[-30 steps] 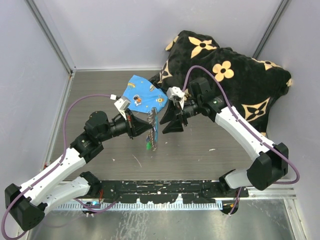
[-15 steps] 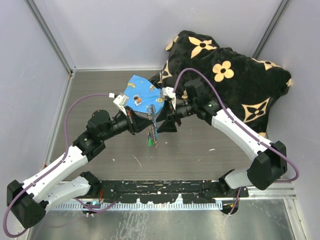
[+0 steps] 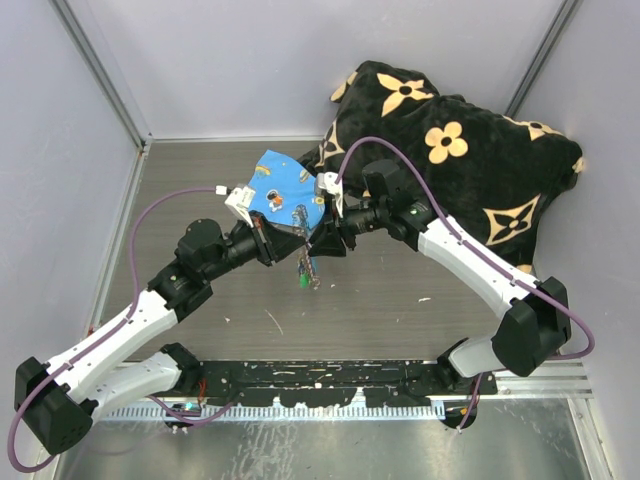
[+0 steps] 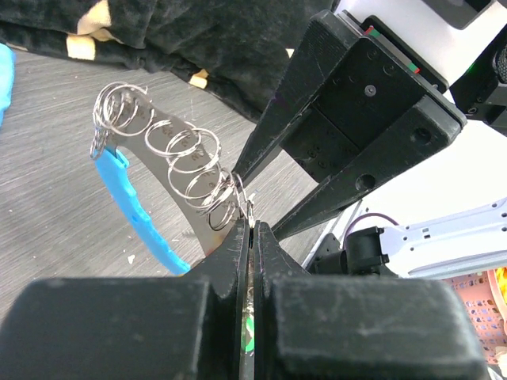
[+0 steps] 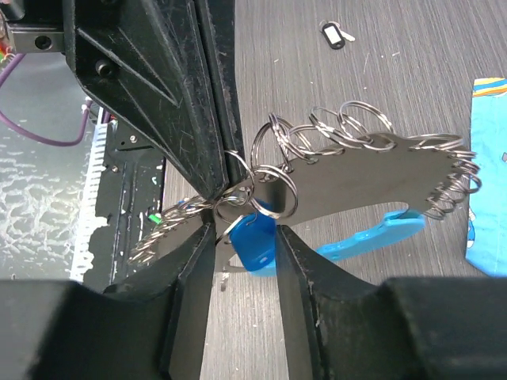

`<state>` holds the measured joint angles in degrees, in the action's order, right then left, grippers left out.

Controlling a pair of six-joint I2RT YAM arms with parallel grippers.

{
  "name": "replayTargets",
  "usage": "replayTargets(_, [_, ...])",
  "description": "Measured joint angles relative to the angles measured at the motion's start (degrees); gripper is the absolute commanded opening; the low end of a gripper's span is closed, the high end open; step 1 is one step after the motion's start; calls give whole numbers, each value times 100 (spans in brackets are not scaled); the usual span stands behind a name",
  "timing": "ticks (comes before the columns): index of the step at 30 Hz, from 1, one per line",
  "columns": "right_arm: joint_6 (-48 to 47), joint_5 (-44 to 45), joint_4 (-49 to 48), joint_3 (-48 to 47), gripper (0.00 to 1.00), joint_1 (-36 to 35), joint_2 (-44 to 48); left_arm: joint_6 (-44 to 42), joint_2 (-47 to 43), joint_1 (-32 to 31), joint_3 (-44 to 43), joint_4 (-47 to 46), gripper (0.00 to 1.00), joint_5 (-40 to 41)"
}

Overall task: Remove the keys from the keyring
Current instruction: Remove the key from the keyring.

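Observation:
The keyring (image 3: 306, 258) is a flat metal plate (image 5: 356, 178) edged with several split rings (image 4: 186, 154) and a light-blue curved piece (image 4: 131, 210). My left gripper (image 4: 249, 229) is shut on the plate's ringed edge and holds it above the table. A green key head (image 3: 300, 283) hangs below it. My right gripper (image 5: 244, 233) meets it from the right, jaws apart, with a blue key tag (image 5: 257, 241) hanging from a ring between the fingers. The tag lies against the right finger (image 5: 289, 261). In the top view the two grippers nearly touch (image 3: 300, 243).
A blue printed cloth (image 3: 275, 185) lies just behind the grippers. A black pillow with tan flowers (image 3: 450, 140) fills the back right corner. A small dark tag (image 5: 333, 35) lies loose on the table. A black rail (image 3: 320, 380) runs along the near edge.
My right gripper has moved left up to the keyring and its jaws have narrowed around the blue tag. The left gripper has shifted slightly forward, still shut on the keyring.

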<state>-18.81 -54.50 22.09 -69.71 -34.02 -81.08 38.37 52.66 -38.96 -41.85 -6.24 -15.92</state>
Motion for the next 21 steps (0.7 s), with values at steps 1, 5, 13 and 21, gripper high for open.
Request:
replayTargets(1, [9,26,-2,0,37,0,0,7,0,0,0,0,0,0])
replayTargets(5, [9,118,4,-2,27,0,0,20,-2,-2,0,4,0,11])
replayTargets(13, [-184,197,210,-149,12,79,0,-24,-7,-4,0,61,0,31])
replayTargets(21, [-505,144,636,-450,5,188,4,-319,-7,-2,-24,238,0,-39])
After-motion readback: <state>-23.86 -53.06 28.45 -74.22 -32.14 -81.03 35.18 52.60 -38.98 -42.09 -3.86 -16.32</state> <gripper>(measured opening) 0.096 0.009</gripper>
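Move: The blue key hangs between the right hand's half-open fingertips, barely 1 cm to its left and level with it. The light-blue handle lies roughly 4 cm ahead of the right hand and 3 cm below it; the green key some 7 cm back, 2 cm left and 4 cm lower. From the left hand, still pinching a ring of the keyring, the blue key is about 2 cm right and 3 cm below. The right fingers close on the blue key, easing about 1 cm forward, then drawing slightly right and up. ##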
